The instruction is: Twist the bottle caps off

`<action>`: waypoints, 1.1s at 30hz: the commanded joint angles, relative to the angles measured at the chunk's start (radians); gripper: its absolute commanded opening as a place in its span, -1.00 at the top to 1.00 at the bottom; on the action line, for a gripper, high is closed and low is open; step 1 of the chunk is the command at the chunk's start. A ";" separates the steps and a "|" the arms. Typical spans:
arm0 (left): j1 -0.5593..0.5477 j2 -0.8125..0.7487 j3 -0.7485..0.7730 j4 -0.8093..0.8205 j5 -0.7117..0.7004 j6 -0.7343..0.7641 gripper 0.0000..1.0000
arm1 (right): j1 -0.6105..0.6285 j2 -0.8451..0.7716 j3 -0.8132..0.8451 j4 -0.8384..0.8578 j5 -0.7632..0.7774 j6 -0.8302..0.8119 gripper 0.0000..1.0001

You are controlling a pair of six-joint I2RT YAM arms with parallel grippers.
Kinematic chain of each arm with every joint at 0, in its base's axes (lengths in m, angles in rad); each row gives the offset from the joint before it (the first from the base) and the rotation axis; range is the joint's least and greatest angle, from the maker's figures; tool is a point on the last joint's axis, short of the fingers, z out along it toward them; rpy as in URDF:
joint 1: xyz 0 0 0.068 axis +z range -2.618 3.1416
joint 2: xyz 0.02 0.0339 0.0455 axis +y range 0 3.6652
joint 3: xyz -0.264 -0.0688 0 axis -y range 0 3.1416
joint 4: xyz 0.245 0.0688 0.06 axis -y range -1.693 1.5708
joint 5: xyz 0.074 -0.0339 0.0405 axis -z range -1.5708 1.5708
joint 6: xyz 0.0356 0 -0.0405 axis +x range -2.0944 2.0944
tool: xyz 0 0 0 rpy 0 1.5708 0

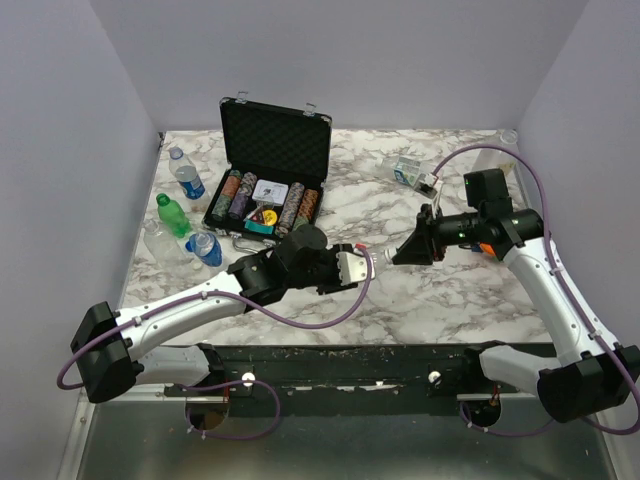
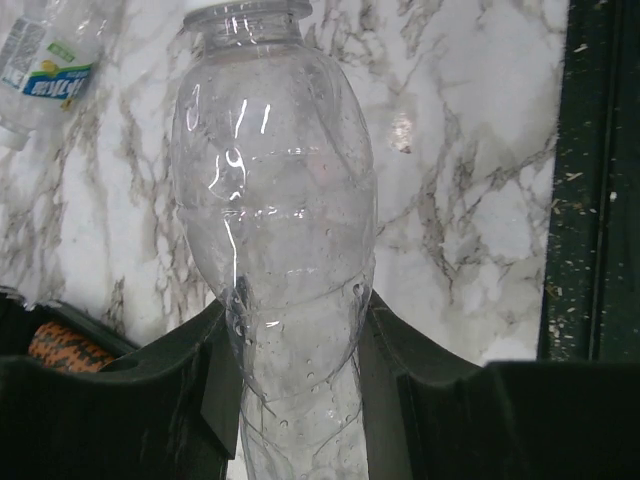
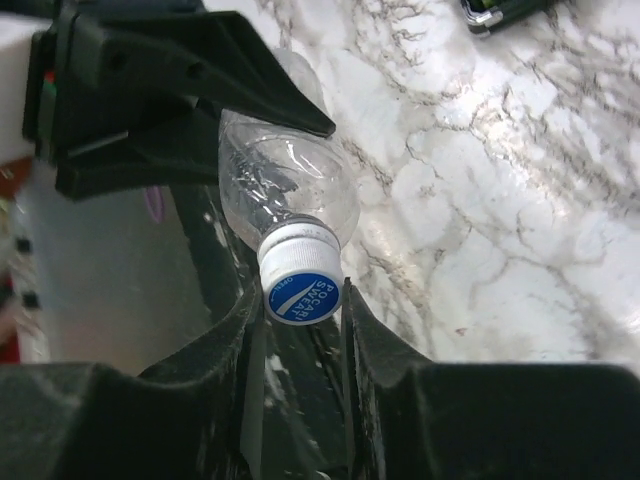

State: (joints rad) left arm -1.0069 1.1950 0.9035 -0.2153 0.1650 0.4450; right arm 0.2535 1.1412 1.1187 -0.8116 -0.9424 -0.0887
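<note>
My left gripper (image 1: 358, 266) (image 2: 290, 330) is shut on a clear, label-free bottle (image 2: 275, 190), which is tilted above the table's middle with its neck up toward the right arm. The bottle's white cap (image 3: 299, 272) has a blue printed top facing the right wrist camera. My right gripper (image 1: 394, 257) (image 3: 298, 312) is shut on that cap, one fingertip against each side. In the right wrist view the bottle's shoulder (image 3: 285, 185) shows just beyond the cap, with the left gripper's black fingers (image 3: 200, 70) behind it.
Several more bottles lie at the left: a blue-labelled one (image 1: 186, 176), a green one (image 1: 172, 214) and a blue-capped one (image 1: 204, 247). An open black chip case (image 1: 272, 150) stands at the back. Another labelled bottle (image 1: 408, 171) lies at back right.
</note>
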 commanded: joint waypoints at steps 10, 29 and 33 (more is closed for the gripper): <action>0.025 0.069 0.110 -0.150 0.576 -0.012 1.00 | 0.058 -0.093 0.107 -0.468 -0.076 -1.194 0.85; 0.025 0.052 0.084 -0.087 0.311 -0.025 1.00 | 0.059 -0.115 0.133 -0.304 0.077 -0.717 -0.67; 0.025 0.048 0.081 -0.088 0.271 -0.019 1.00 | 0.058 -0.149 0.145 -0.308 0.116 -0.658 -0.85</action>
State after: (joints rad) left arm -0.9794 1.2575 0.9909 -0.3202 0.4995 0.4072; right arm 0.3069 1.0340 1.2369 -1.1545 -0.8913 -0.8600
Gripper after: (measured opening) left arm 0.486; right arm 0.909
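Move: The bottle cap is already pinched between the right hand's pads. It lies about 11 cm right of the left hand, 4 cm ahead and some 2 cm higher, on the clear bottle gripped there. From the right hand, the lying bottle is about 33 cm ahead and 6 cm right, and the orange ring 17 cm ahead and 28 cm right, both some 16 cm lower. The poker case is 25 cm ahead, 21 cm left and 14 cm below the left hand. The cap, held by the right fingers, is twisted counter-clockwise as seen facing its top, the right wrist rolling some 50 degrees while both hands sweep back about 6 cm. The left keeps its grip on the bottle and counter-turns, swinging the neck clockwise. Then the right fingers open wide and let go of the cap as both hands ease slightly forward. ##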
